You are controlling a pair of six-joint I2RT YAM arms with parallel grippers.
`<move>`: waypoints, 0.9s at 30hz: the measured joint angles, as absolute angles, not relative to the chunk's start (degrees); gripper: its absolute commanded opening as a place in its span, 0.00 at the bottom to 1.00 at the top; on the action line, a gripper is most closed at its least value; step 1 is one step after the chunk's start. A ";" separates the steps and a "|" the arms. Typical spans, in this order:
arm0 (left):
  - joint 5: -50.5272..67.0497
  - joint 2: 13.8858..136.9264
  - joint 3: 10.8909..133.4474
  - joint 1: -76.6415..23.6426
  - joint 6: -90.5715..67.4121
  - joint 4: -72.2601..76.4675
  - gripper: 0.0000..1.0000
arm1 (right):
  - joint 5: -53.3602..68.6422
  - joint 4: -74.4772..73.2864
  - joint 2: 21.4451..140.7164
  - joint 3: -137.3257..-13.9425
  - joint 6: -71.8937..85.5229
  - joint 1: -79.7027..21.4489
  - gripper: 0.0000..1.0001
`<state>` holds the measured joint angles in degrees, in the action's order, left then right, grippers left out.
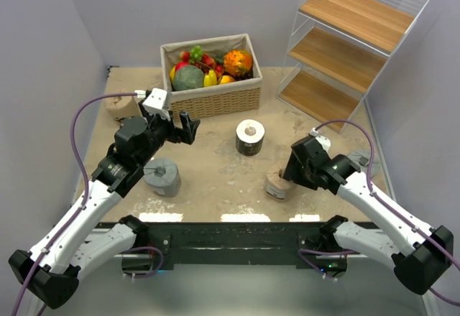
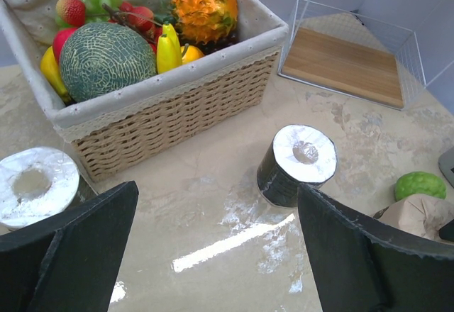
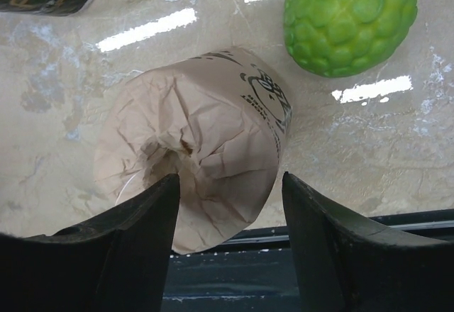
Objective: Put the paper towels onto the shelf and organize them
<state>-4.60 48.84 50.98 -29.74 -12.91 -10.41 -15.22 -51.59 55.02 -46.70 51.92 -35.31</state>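
Observation:
A kraft tan paper towel roll (image 3: 206, 142) stands near the table's front edge, also seen in the top view (image 1: 274, 185). My right gripper (image 3: 230, 177) (image 1: 284, 178) straddles it half closed. Its left finger overlaps the crumpled top, and a gap of table shows at its right finger. A black roll (image 1: 249, 137) (image 2: 296, 163) stands mid-table, a grey roll (image 1: 162, 177) at the left, and another tan roll (image 1: 117, 105) at the far left. My left gripper (image 1: 188, 126) (image 2: 216, 191) hovers open and empty above the table. The shelf (image 1: 352, 39) stands at the back right with its boards bare.
A wicker fruit basket (image 1: 215, 99) (image 2: 170, 120) sits at the back centre. A green custard apple (image 3: 347, 18) (image 2: 420, 184) lies just beyond the tan roll. A roll with a white end (image 2: 32, 184) stands at my left finger's side. The shelf's lowest board (image 2: 347, 64) lies ahead.

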 measured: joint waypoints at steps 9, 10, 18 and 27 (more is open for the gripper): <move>-4.60 48.95 50.98 -29.82 -12.91 -10.41 1.00 | -15.51 -48.21 56.03 -42.87 53.39 -35.29 0.48; -4.60 48.97 50.98 -29.82 -12.91 -10.41 1.00 | -15.53 -48.10 56.03 -42.83 53.39 -35.29 0.47; -4.60 49.06 50.98 -30.17 -12.91 -10.41 1.00 | -15.53 -47.29 56.01 -42.61 53.60 -35.29 0.34; -4.78 49.06 50.98 -30.57 -12.91 -10.41 1.00 | -15.46 -48.62 54.52 -44.53 53.06 -35.31 0.27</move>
<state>-4.78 49.06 50.98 -30.57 -12.91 -10.41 -15.46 -48.62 54.52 -44.53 53.06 -35.31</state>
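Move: Just below the right hand is the brown paper-wrapped paper towel; its middle lies about 2 cm to the left, 1 cm ahead and 6 cm down. The green fruit stands some 8 cm to the hand's right and 3 cm ahead, and the dark-wrapped paper towel roughly 15 cm ahead and 13 cm left, both on the table. From the left hand, the brown paper towel is about 28 cm right, 7 cm back and 24 cm below. Sinking about 2 cm straight down onto the rim of the brown paper towel, the right hand sets one finger into the core and the other outside, then holds that height while the fingers close from well open to under half, pinching the wall. With the grip on, it starts up again by some 1.5 cm, the wrist hardly turning. ##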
